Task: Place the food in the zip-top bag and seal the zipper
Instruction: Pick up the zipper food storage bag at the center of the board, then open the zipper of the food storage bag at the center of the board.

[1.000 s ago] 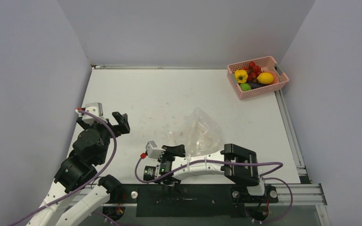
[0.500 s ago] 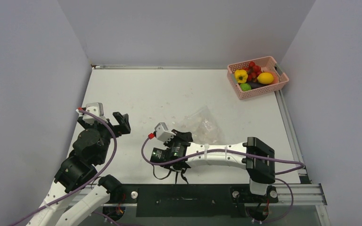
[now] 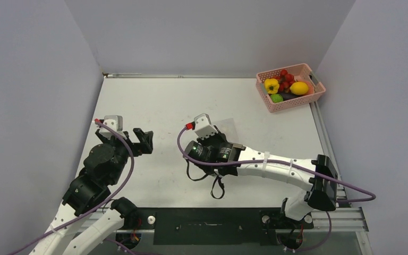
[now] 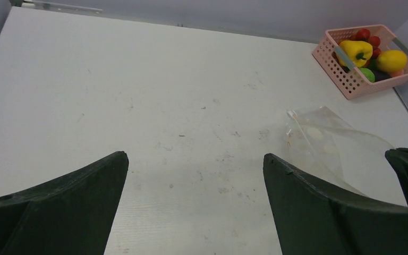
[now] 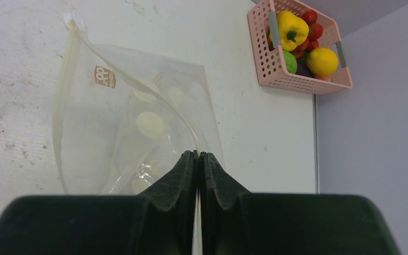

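Observation:
The zip-top bag (image 5: 138, 117) is held up over the white table, clear and crinkly. My right gripper (image 5: 197, 154) is shut on one lip of its mouth. The zipper (image 5: 59, 117) runs down the bag's left edge, and its other strip curves up into my jaws. In the top view the wrist covers most of the bag (image 3: 224, 126). The food sits in the pink basket (image 3: 288, 105) at the far right: yellow pepper (image 3: 271, 85), lemon (image 3: 299, 88), cherry tomatoes (image 3: 286, 77), green piece (image 3: 277, 98). My left gripper (image 4: 194, 164) hangs open over bare table, left of the bag (image 4: 329, 146).
Grey walls close the table on three sides. A metal rail (image 3: 326, 138) runs along the right edge below the basket. My right arm (image 3: 276, 167) stretches across the near right of the table, with loose black straps (image 3: 216, 187) hanging from its wrist.
My right arm has swung away from the near edge to mid-table, lifting the bag by its mouth edge. The left gripper has shifted slightly right, still open.

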Tool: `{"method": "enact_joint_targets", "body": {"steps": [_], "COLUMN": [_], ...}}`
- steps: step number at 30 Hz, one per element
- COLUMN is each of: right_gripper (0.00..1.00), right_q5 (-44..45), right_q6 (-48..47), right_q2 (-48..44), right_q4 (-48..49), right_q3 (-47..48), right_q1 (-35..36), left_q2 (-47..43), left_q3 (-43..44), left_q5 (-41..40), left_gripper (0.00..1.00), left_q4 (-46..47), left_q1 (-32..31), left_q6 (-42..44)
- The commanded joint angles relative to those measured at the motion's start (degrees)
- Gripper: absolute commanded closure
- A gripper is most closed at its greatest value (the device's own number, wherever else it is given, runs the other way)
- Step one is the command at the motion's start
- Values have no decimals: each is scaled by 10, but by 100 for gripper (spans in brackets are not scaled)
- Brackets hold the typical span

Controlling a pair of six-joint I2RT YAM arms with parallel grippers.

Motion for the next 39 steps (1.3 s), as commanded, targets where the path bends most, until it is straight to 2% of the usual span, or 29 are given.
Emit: {"method": "enact_joint_targets", "body": {"steps": [1,14,25,39], "right_gripper": [95,95,95,95], "right_q5": [-12,-62,-98,-111], "right_q6": [-3,-17,-22,-34], "right_q2": [-41,-75,-80,-92], "right_q4": [41,155,245,308], "right_q3": [-3,-22,-55,-88], "right_q1": [-4,-4,-1,18], "left_q2": [13,91,158,229], "left_q3": [10,59,49,31], "left_q5": [79,220,329,384], "left_gripper": [4,4,4,4], "left_q4": [27,10,48,85], "left_q1": [3,3,3,2], "left_q6": [-19,-115,-196,-235]}}
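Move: Some 26 cm to the left hand's right, 4 cm ahead and 13 cm below, hangs the bag's free lip. The right gripper, shut on the opposite lip, stands about 32 cm right of the left hand, 2 cm ahead and 9 cm below. From the right hand, that free lip is about 6 cm left, 2 cm ahead and 4 cm below; the pink basket is roughly 37 cm right, 28 cm ahead and 11 cm below. Sweeping about 14.5 cm right and sinking some 5 cm, the left hand closes in on the free lip, jaws wide open, turning clockwise, tipping down and rolling its left side down. The right hand keeps its pinch and carries the bag about 6.5 cm left to meet it, rolling its left side up some 25 degrees. ##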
